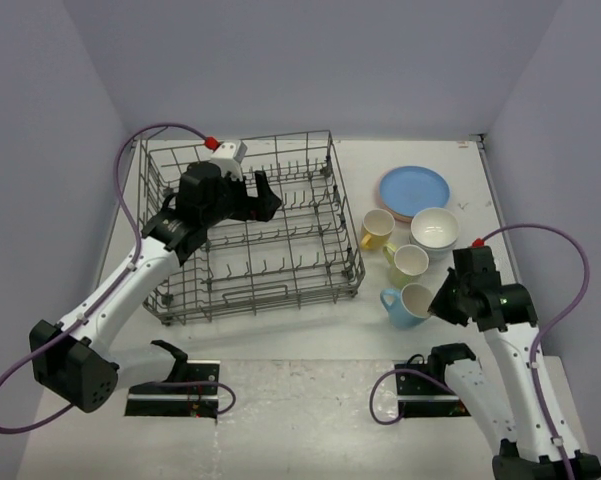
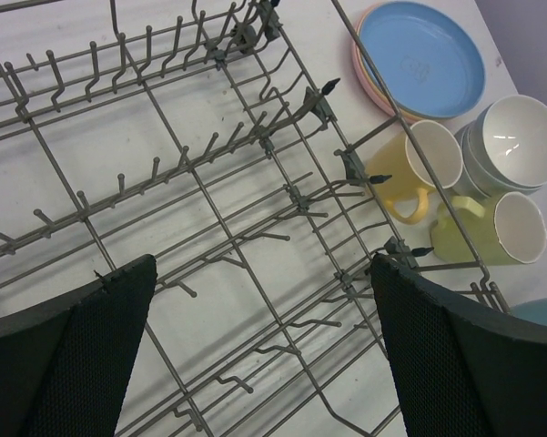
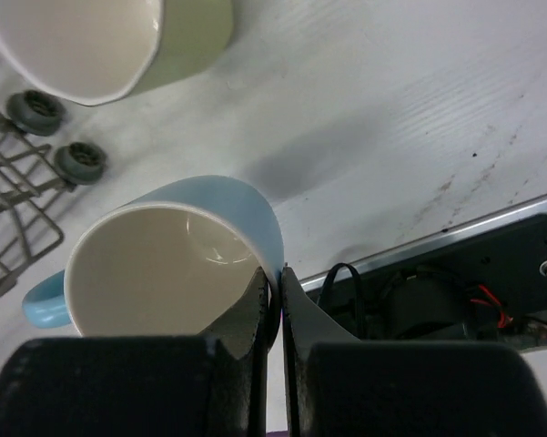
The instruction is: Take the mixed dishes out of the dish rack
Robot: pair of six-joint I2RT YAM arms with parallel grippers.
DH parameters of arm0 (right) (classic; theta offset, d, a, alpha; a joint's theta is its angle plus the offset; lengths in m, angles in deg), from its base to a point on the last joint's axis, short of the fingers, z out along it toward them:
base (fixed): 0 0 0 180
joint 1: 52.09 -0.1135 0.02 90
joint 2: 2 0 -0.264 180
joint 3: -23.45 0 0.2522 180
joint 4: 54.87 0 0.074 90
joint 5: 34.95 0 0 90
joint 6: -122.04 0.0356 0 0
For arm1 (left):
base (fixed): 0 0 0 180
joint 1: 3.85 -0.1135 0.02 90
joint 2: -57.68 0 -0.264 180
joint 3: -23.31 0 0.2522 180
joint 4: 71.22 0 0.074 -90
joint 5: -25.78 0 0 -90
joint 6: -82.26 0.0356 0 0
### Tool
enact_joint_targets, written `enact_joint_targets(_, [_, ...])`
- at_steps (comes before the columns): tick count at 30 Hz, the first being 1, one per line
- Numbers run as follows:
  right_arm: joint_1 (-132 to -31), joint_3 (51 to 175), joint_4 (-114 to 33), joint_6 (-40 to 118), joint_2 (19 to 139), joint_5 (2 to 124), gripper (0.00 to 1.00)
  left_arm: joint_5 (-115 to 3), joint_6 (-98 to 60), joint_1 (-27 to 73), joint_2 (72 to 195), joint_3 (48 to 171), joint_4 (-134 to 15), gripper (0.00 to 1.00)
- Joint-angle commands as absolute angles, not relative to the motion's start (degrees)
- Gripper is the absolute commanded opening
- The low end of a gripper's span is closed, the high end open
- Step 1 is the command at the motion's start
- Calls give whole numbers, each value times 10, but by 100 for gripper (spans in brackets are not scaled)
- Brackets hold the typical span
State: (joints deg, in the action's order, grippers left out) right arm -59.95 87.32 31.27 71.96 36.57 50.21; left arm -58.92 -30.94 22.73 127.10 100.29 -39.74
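The grey wire dish rack (image 1: 262, 296) stands at the left of the table with no dishes in it. My left gripper (image 1: 264, 196) hangs open over its tines (image 2: 264, 269), holding nothing. Right of the rack stand stacked plates with a blue one on top (image 1: 415, 188), stacked white bowls (image 1: 434, 228), a yellow mug (image 1: 377, 229) and a yellow-green mug (image 1: 408, 263). My right gripper (image 1: 443, 300) is shut on the rim of the light-blue mug (image 3: 227, 209), one finger inside and one outside (image 3: 275, 287). I cannot tell whether this mug (image 1: 408, 306) touches the table.
The rack's small wheels (image 3: 36, 111) sit close to the left of the light-blue mug. Black mounting plates (image 1: 175, 398) (image 1: 430, 405) and cables lie at the near edge. Walls close in the table at left, back and right.
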Motion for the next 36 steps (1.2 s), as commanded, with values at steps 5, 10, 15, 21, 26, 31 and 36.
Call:
enact_joint_targets(5, [-600,773,98,698,360,562,0,-618,-309,223,1272,1003,-401,100])
enact_joint_targets(10, [-611,756,92,702,396,525,0,-669,-312,224,1251,995,-372,100])
enact_joint_targets(15, [-661,760,105,734,442,461,17,-699,-317,223,1232,989,-353,100])
enact_joint_targets(21, [-698,781,139,755,450,438,50,-713,-318,224,1218,1006,-338,100])
enact_joint_targets(26, [-698,872,200,741,409,407,99,-729,-312,223,1189,1018,-323,100])
enact_joint_targets(31, [-698,981,207,718,406,367,99,-752,-314,224,1156,1027,-299,100])
enact_joint_targets(36, [-698,1039,158,722,419,254,99,-796,-329,224,1118,1027,-250,100])
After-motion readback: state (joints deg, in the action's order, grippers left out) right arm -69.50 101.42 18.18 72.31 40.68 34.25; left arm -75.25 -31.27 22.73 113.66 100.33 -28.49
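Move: Held by its rim, the blue mug hangs at the left of the shut right fingers. Its table spot is about 4 cm ahead of that hand, 6 left and 15 down. From the hand, the green mug stands about 12 cm ahead and 4 left, the yellow mug 20 ahead and 10 left, the stacked bowls 18 ahead and 3 right, all some 11 below. From the left hand the spot is roughly 17 cm back, 26 right and 26 down. Lowering the blue mug some 6 cm while easing it a little forward and left, the right hand sets it on the table in front of the green mug, opens wide to let go of the rim, then rises about 16 cm, drifting forward with its fingers tipping up. The empty, open left hand swings left above the rack, dipping, then lifting and drawing back. ##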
